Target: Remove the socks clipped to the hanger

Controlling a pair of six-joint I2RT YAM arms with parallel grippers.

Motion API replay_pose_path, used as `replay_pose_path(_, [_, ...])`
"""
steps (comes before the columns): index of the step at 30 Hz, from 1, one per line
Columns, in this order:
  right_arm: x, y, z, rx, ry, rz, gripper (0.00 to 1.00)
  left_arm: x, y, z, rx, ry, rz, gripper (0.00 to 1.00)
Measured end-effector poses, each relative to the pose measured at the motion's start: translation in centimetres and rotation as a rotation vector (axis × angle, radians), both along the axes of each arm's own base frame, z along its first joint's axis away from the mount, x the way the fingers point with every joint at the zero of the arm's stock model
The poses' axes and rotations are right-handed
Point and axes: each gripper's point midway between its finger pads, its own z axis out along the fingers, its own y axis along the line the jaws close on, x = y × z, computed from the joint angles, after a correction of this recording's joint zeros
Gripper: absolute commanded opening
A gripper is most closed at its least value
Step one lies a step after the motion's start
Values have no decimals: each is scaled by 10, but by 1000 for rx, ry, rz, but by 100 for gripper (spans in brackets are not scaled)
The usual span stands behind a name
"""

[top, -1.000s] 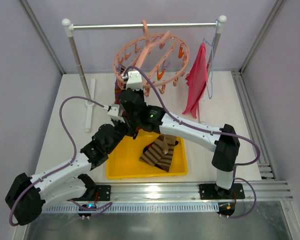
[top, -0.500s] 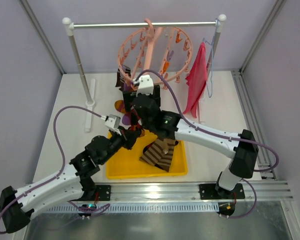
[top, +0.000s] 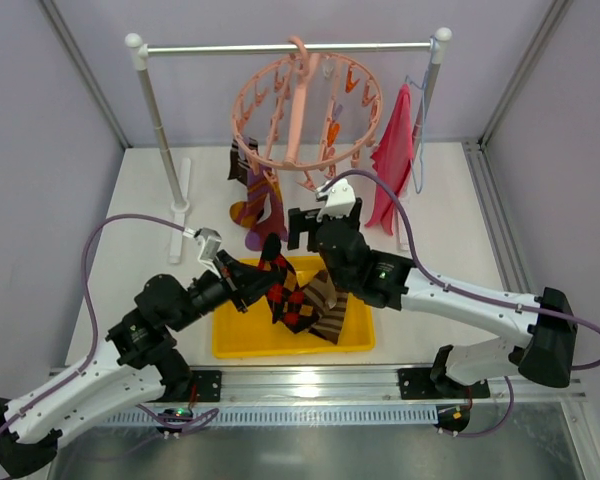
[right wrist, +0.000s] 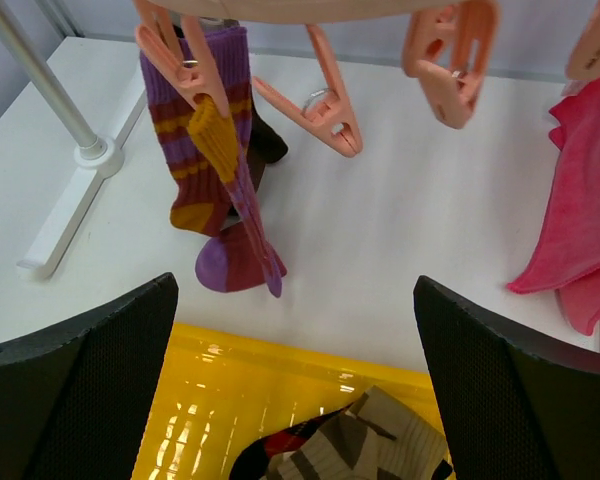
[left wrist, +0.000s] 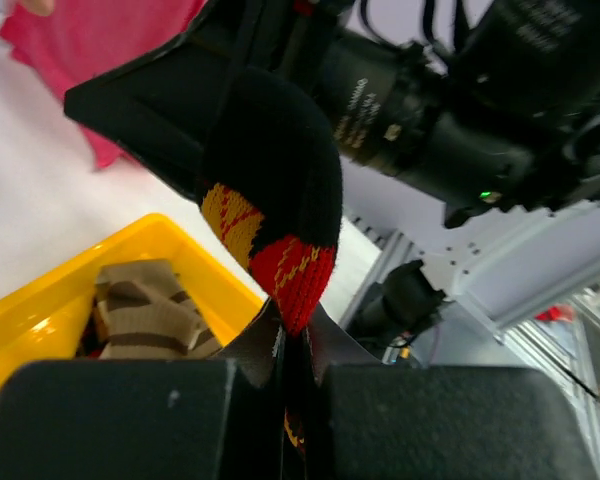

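The salmon-pink ring hanger (top: 305,105) hangs by its hook from the rail. Maroon-purple socks with yellow bands (top: 257,200) stay clipped at its left side, also seen as socks (right wrist: 202,150) below the pegs (right wrist: 325,112). My left gripper (top: 248,280) is shut on the dark argyle sock (top: 285,295), held over the yellow tray (top: 235,338). In the left wrist view the left gripper (left wrist: 295,372) pinches the argyle sock (left wrist: 275,200). A brown-cream striped sock (top: 327,305) lies in the tray. My right gripper (top: 308,232) stands open and empty; its wrist view shows the right gripper (right wrist: 295,290) just behind the tray.
A pink-red cloth (top: 393,160) hangs on a thin wire hanger at the rail's right end. The rack's left post (top: 158,130) and white foot (top: 180,210) stand on the table. The right arm (left wrist: 460,130) reaches in beside my left gripper.
The right gripper opened and drew back from the hanger toward the tray. My left gripper carried the argyle sock up and over the tray. The hanger swung back level.
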Motion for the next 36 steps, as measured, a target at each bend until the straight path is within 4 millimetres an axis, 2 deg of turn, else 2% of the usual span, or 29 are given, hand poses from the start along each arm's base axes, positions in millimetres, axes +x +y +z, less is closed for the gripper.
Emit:
replay_pose_path(6, [-8,-27,-11,12,3,-51,100,-17,-11,16,-56,-2,-107,1])
replay_pose_path(10, [-12,-52,-28,21,25,-102,100,-18,-25,8,-32,10,-145,0])
replay_pose_path(15, [-10,-97,-52,36,61,-195,100,-19,-53,-36,93,52,-162,0])
replay_pose_path(17, [-9,-110,-55,48,65,-223,100,-18,-61,-65,165,79,-157,0])
replay_pose_path(20, [-12,-123,-57,71,67,-247,100,-11,-63,-107,264,126,-121,0])
replay_pose_path(25, [-14,-132,-55,101,63,-264,100,3,-55,-153,388,158,-28,0])
replay_pose_path(29, [-13,-134,-58,98,69,-269,100,7,-53,-178,459,176,7,0])
replay_pose_path(32, [-12,-135,-62,91,77,-270,100,6,-54,-204,537,202,9,1])
replay_pose_path(33, [-12,-134,-63,89,79,-269,100,4,-54,-213,564,210,7,9])
replay_pose_path(34, [-12,-134,-64,85,81,-270,100,2,-54,-221,590,214,6,39])
replay_pose_path(36, [-11,-134,-67,79,85,-272,100,0,-53,-231,629,210,5,74])
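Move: The yellow bin's middle lies about 5 cm ahead of the left hand, 3 cm to its right and 28 cm below; the striped sock in the bin sits some 6 cm ahead, 9 cm right, 27 cm down. From the empty right hand the hanging purple socks are roughly 12 cm ahead, 8 cm left and 8 cm lower, with the pink cloth about 12 cm ahead, 20 cm right, level. Lower the left gripper some 23 cm into the yellow bin, shifting about 5 cm right first with a small lift, and tip its fingers downward some 35 degrees. Keep the argyle sock pinched until down by the striped sock, then start opening. Meanwhile draw the open right gripper about 13 cm right and 7 cm down, away from the purple socks, turning slightly clockwise. ##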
